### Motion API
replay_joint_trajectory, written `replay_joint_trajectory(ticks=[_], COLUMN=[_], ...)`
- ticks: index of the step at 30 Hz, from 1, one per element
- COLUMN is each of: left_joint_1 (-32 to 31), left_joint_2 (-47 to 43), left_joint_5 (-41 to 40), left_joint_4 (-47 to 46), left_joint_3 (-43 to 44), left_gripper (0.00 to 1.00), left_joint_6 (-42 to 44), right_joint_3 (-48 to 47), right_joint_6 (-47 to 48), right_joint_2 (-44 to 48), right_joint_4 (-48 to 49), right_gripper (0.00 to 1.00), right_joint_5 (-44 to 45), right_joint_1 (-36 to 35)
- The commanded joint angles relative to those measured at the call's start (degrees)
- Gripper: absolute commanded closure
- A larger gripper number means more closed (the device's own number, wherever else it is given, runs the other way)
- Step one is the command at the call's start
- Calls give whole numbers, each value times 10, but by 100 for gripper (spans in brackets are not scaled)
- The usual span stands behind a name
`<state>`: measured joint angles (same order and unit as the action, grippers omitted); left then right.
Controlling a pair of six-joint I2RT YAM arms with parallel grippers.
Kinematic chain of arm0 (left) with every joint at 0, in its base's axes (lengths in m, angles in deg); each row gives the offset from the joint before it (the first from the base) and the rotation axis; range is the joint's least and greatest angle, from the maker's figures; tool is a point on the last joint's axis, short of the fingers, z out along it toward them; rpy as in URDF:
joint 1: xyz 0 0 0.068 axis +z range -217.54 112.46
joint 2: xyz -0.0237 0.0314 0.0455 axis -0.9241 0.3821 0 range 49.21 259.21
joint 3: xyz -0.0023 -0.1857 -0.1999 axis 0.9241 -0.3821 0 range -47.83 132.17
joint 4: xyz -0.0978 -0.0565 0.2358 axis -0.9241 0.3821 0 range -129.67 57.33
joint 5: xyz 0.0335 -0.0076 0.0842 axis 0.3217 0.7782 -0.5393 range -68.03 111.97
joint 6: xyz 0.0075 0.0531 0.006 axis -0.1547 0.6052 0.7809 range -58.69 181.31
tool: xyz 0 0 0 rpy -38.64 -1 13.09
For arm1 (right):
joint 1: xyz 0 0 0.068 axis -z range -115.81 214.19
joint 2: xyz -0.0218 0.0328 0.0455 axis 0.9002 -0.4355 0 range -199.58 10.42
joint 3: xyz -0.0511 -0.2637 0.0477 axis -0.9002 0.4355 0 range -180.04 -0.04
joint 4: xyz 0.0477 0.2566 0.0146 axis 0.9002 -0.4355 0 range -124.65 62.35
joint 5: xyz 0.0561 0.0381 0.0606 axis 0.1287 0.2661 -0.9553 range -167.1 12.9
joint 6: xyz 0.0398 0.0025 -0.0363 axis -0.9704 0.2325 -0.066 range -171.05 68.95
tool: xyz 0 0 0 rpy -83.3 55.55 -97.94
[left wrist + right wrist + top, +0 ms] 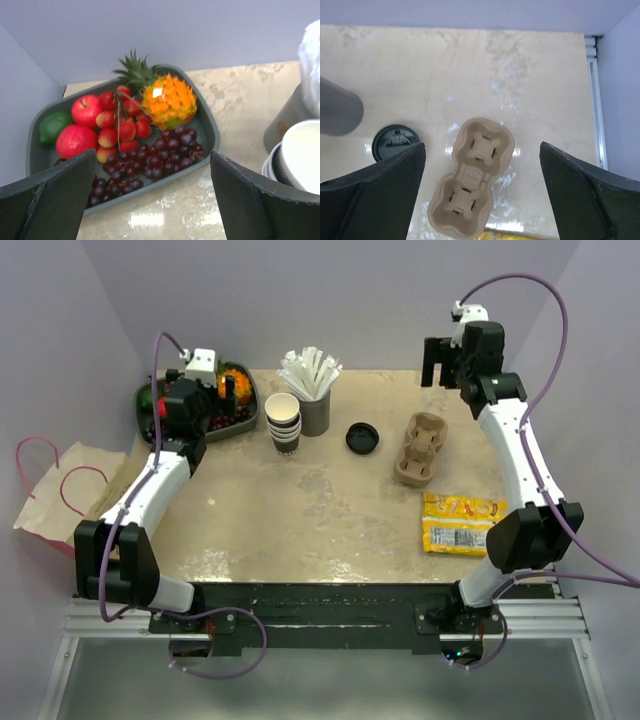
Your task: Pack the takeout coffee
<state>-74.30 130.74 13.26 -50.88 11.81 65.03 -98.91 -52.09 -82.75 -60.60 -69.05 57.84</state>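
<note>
A loose round black lid lies at the middle back of the table; there is no cup under it. In the right wrist view it [395, 142] lies left of a tan two-cup cardboard carrier [472, 180], which sits right of it in the top view [420, 448]. My right gripper [440, 362] is open and empty, high above the carrier [482, 145]. My left gripper [228, 390] is open and empty over the front rim of a fruit tray [152, 165], far left of the lid.
A grey tray [212, 135] of fake fruit stands at the back left [245, 418]. A stack of lidless cups [283, 422] and a grey straw holder [313, 390] stand beside it. A yellow packet [462, 523] lies front right. A paper bag [60, 490] lies off the table's left edge.
</note>
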Motion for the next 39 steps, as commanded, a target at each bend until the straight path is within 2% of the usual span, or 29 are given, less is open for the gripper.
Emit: replay_joint_trajectory(ticks=[1,3,4,6,11,20,26,32,39], left_joint_1=[3,3,3,3,3,3,2,1,-4], left_joint_2=[14,31,34,44,56,150,183,195,194], left_joint_5=[43,78,86,136,214,300,269,325,321], left_joint_4=[59,89,110,137,174,284,267,254,251], left_joint_3=[86,127,137,160,193,308,309,305,269], left_gripper=[1,1,7,11,18,29,35,39,45], left_joint_6=[-34,-51,-47,-40,-11,-28,-100,-157,-195], right_joint_3=[-67,-94,-98,-111,-127,-103,-70,-45,-24], right_joint_6=[22,45,68,95,103,136,114,114,113], right_joint_2=[-25,-33,-34,-38,-44,-30,-18,1,8], right_joint_4=[7,7,9,5,-1,-11,-15,-13,-9], right_gripper=[1,1,1,1,1,2,2,2,2], right_joint_5=[-43,-79,-128,-173,-224,-207,-207,-187,-182], right_joint_1=[-1,-1,-1,-2,-15,-106,-112,-112,-112])
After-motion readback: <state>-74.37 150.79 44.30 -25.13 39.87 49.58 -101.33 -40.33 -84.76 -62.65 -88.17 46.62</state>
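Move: The stack of paper cups stands some 18 cm to the right of the left hand, about 6 cm ahead and 16 cm below; the straw holder is roughly 7 cm right of the stack and 5 cm farther out, while the fruit tray lies 15 cm ahead of the left hand and 7 cm left. From the right hand, the black lid lies about 15 cm left, 5 cm ahead and 30 cm down; the cup carrier is almost beneath, 2 cm ahead. Towards the cup stack's open top the left hand lifts about 5 cm, swings some 11 cm right and slightly forward, then sinks past its starting height, turning clockwise and tipping down 20-odd degrees, left side dropping, fingers narrowing to just over half open, short of the rim. The right hand, wide open, rises slightly, sweeps about 15 cm left towards the lid, turning 35 degrees counter-clockwise, then lowers and eases back. ##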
